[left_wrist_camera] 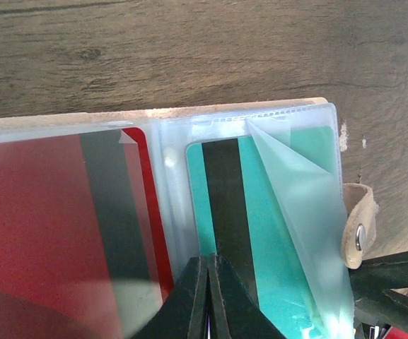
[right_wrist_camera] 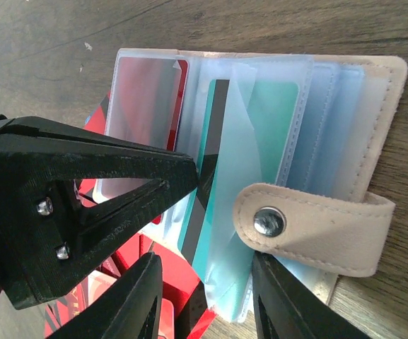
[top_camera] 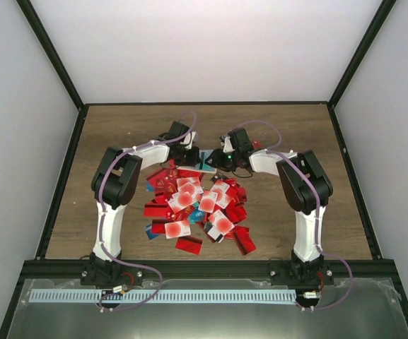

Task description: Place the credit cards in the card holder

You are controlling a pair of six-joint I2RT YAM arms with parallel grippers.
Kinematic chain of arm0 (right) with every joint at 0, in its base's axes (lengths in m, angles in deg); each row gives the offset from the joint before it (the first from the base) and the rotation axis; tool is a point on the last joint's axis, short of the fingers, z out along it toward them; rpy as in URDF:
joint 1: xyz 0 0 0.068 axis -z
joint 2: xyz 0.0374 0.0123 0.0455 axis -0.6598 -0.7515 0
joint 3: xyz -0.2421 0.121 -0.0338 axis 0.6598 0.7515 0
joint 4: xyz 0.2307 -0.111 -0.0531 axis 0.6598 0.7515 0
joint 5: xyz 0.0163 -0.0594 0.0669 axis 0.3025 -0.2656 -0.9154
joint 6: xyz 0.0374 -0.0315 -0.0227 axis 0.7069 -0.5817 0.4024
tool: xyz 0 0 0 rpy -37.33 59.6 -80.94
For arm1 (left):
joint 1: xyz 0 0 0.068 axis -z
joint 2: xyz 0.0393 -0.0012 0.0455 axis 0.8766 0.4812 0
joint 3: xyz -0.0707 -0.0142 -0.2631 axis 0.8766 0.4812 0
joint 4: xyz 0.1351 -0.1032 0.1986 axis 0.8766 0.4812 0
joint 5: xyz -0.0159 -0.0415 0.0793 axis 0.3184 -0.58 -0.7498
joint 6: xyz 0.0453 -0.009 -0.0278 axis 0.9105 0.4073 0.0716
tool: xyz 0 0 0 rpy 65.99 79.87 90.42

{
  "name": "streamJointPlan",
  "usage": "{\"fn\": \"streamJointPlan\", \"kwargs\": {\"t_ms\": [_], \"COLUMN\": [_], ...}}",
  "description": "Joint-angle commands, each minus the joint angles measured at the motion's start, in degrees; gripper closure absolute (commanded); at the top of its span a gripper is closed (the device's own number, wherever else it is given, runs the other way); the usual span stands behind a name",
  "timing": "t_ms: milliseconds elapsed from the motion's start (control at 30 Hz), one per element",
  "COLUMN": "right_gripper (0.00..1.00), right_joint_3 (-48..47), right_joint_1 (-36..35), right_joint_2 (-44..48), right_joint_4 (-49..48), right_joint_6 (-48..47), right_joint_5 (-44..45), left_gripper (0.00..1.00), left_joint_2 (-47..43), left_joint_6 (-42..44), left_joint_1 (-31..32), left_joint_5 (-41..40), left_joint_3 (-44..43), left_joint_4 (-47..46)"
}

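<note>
The card holder (right_wrist_camera: 373, 127) lies open on the table, a beige cover with clear plastic sleeves and a snap strap (right_wrist_camera: 310, 222). It also shows in the top view (top_camera: 207, 161) and the left wrist view (left_wrist_camera: 310, 104). A red card (right_wrist_camera: 147, 99) sits in one sleeve. My left gripper (left_wrist_camera: 214, 279) is shut on a teal card (left_wrist_camera: 274, 240) with a black stripe, which lies partly inside the neighbouring sleeve. My right gripper (right_wrist_camera: 207, 296) is open, its fingers either side of the holder's near edge below the strap. The loose credit cards (top_camera: 196, 205) lie in a pile.
The pile of mostly red cards spreads over the wooden table (top_camera: 295, 141) just in front of the holder. Black frame rails (top_camera: 62, 176) border the table left and right. Both arms reach in around the pile towards the table's middle back.
</note>
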Motion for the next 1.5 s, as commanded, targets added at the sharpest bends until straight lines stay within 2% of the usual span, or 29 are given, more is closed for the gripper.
{"fn": "streamJointPlan", "kwargs": {"t_ms": [0, 800, 1200, 1467], "right_gripper": [0.63, 0.63, 0.63, 0.63], "right_joint_3": [-2.19, -7.28, -12.62, -16.96], "right_joint_1": [-0.5, -2.45, -3.94, -5.09], "right_joint_2": [0.02, -2.11, -6.47, -10.76], "right_joint_4": [-2.21, -2.11, -1.07, -0.95], "right_joint_6": [-0.53, -2.43, -2.61, -2.09], "right_joint_5": [-2.99, -5.19, -5.73, -6.62], "left_gripper": [0.96, 0.96, 0.96, 0.96], "left_joint_2": [0.91, -4.06, -13.04, -18.24], "left_joint_6": [-0.87, -5.65, -8.89, -7.78], "left_joint_1": [0.6, -2.23, -7.94, -11.27], "left_joint_5": [1.97, 6.75, 2.73, 0.41], "left_joint_3": [1.37, 4.04, 12.52, 17.65], "left_joint_4": [0.56, -3.74, -6.39, -7.7]}}
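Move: The card holder lies open under both hands. The teal-card page that the right hand is turning has its middle about 3 cm to that hand's left, 1 cm ahead and 2 cm below; the holder's strap is 1 cm right and 1 cm ahead, some 2 cm down. From the left fingertips the teal-card page's middle lies 2 cm right, level fore and aft, and the red-card page 5 cm left. The card pile centres roughly 15 cm back of the left hand. Starting at the teal-card page's loose outer edge, the half-open right fingers carry it leftward over the spine, travelling about 7 cm left in a low arc that rises, then eases down, and slightly forward. The shut left fingers, resting on the page by the spine, stay nearly put at first, then come free and swing quickly some 9 cm left and 5 cm up, turning about 15 degrees counter-clockwise. ##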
